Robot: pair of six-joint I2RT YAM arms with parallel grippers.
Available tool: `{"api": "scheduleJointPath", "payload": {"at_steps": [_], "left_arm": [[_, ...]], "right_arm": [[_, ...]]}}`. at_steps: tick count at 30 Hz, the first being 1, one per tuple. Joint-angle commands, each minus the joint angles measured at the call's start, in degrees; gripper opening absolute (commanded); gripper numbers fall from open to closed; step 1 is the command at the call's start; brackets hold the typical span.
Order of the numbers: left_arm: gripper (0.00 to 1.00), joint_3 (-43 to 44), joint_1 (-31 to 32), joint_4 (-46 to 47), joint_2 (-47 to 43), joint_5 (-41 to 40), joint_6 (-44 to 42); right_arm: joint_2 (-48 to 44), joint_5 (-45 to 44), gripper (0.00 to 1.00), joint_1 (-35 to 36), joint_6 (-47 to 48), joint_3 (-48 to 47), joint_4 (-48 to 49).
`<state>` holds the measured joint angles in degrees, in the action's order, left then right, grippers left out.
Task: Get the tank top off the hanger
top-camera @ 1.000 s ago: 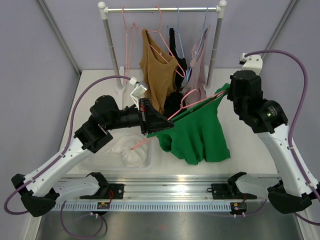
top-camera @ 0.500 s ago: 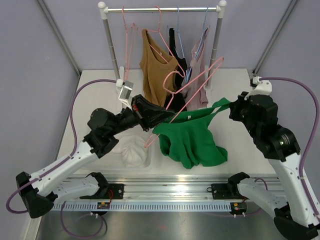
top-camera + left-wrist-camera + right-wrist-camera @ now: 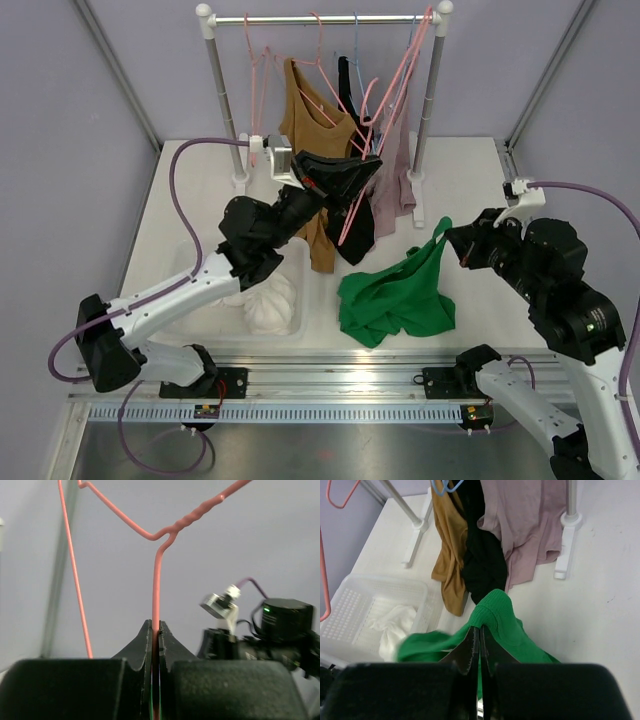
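Note:
The green tank top lies crumpled on the table, off the hanger, with one strap lifted. My right gripper is shut on that strap; in the right wrist view the ribbed green strap loops over the closed tips of the gripper. The bare pink wire hanger is raised in front of the rack, reaching up to the rail. My left gripper is shut on its wire, and the left wrist view shows the thin pink hanger pinched between the tips of that gripper.
A clothes rack stands at the back with tan, black and mauve tops on hangers. A white basket holding white cloth sits front left, below my left arm.
My left arm swung the hanger up and back toward the rail, and it came free of the green top. My right gripper pulled the strap nearer; the top dropped onto the table.

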<state>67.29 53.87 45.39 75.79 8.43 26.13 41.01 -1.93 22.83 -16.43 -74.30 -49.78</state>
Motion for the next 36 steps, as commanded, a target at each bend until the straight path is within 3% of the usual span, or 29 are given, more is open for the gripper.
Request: {"api": "scheduleJointPath", "payload": {"at_steps": [1, 2, 6, 10, 13, 14, 15, 19, 27, 32, 36], "left_arm": [[0.00, 0.92, 0.45, -3.89, -5.81, -13.42, -7.32], [0.00, 1.09, 0.45, -6.95, -7.05, -15.35, -8.10], [0.00, 5.48, 0.97, -33.88, -13.28, -23.25, -9.34], [0.00, 1.97, 1.24, -44.31, -20.23, -31.52, -6.89], [0.00, 3.37, 1.15, -53.80, -21.39, -35.31, -4.00], [0.00, 3.90, 1.15, -57.83, -21.21, -37.15, -3.46], [0.00, 4.43, 0.98, -59.35, -20.69, -37.77, -2.85], [0.00, 7.14, -5.49, -63.48, -19.02, -32.53, 2.24], [0.00, 12.33, -16.41, -65.69, -14.63, -18.02, 6.03], [0.00, 20.68, -25.72, -65.34, -5.07, -5.47, 9.72], [0.00, 27.62, -30.48, -64.20, 2.07, -0.79, 13.50]], "right_arm": [[0.90, 9.37, 0.00, -0.33, 0.26, 2.30, 0.55], [1.26, 10.80, 0.00, -0.33, -0.36, 3.36, 1.00], [3.46, 15.82, 0.00, -0.33, -4.39, 10.92, 2.93], [3.81, 17.84, 0.09, -0.24, -8.70, 21.11, 9.15], [6.09, 15.58, 0.59, 0.98, -9.85, 25.34, 9.35], [6.70, 13.99, 0.95, 1.42, -9.85, 25.61, 8.83], [7.41, 12.50, 1.00, 1.69, -9.94, 25.35, 8.30], [7.41, 7.22, 1.00, 1.69, -9.77, 22.11, 6.02], [8.82, 7.03, 0.99, 1.78, -8.89, 20.95, 6.27], [8.82, 7.91, 0.99, 1.69, -9.50, 20.69, 8.12], [7.86, 10.01, 0.99, 1.69, -8.28, 20.34, 9.87]]}}
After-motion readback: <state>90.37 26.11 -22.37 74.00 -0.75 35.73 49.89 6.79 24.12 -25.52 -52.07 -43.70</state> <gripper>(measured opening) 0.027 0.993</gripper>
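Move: The left gripper holds the emptied pink hanger; the free left part of the rack's rod lies some 33 cm ahead of it, 20 cm to its left and 13 cm above. From that hand the empty hangers are about 27 ahead and 23 left at its height, the tan tank top 22 ahead, 12 left and 12 below. The right gripper pinches a corner of the green tank top, most of which lies 3 cm ahead, 6 left and 33 below; the basket is about 43 left and 6 ahead of it. Lower the right gripper about 20 cm, slightly left, tipping it some 30 degrees further down; open wide on the way to let the green tank top go, then ease up a little and wait open. Meanwhile keep the hanger pinched in the left gripper, carry it some 17 cm left, dipping, then forward and finally up towards the rack, turning the fingers from right-and-up to mostly forward. ##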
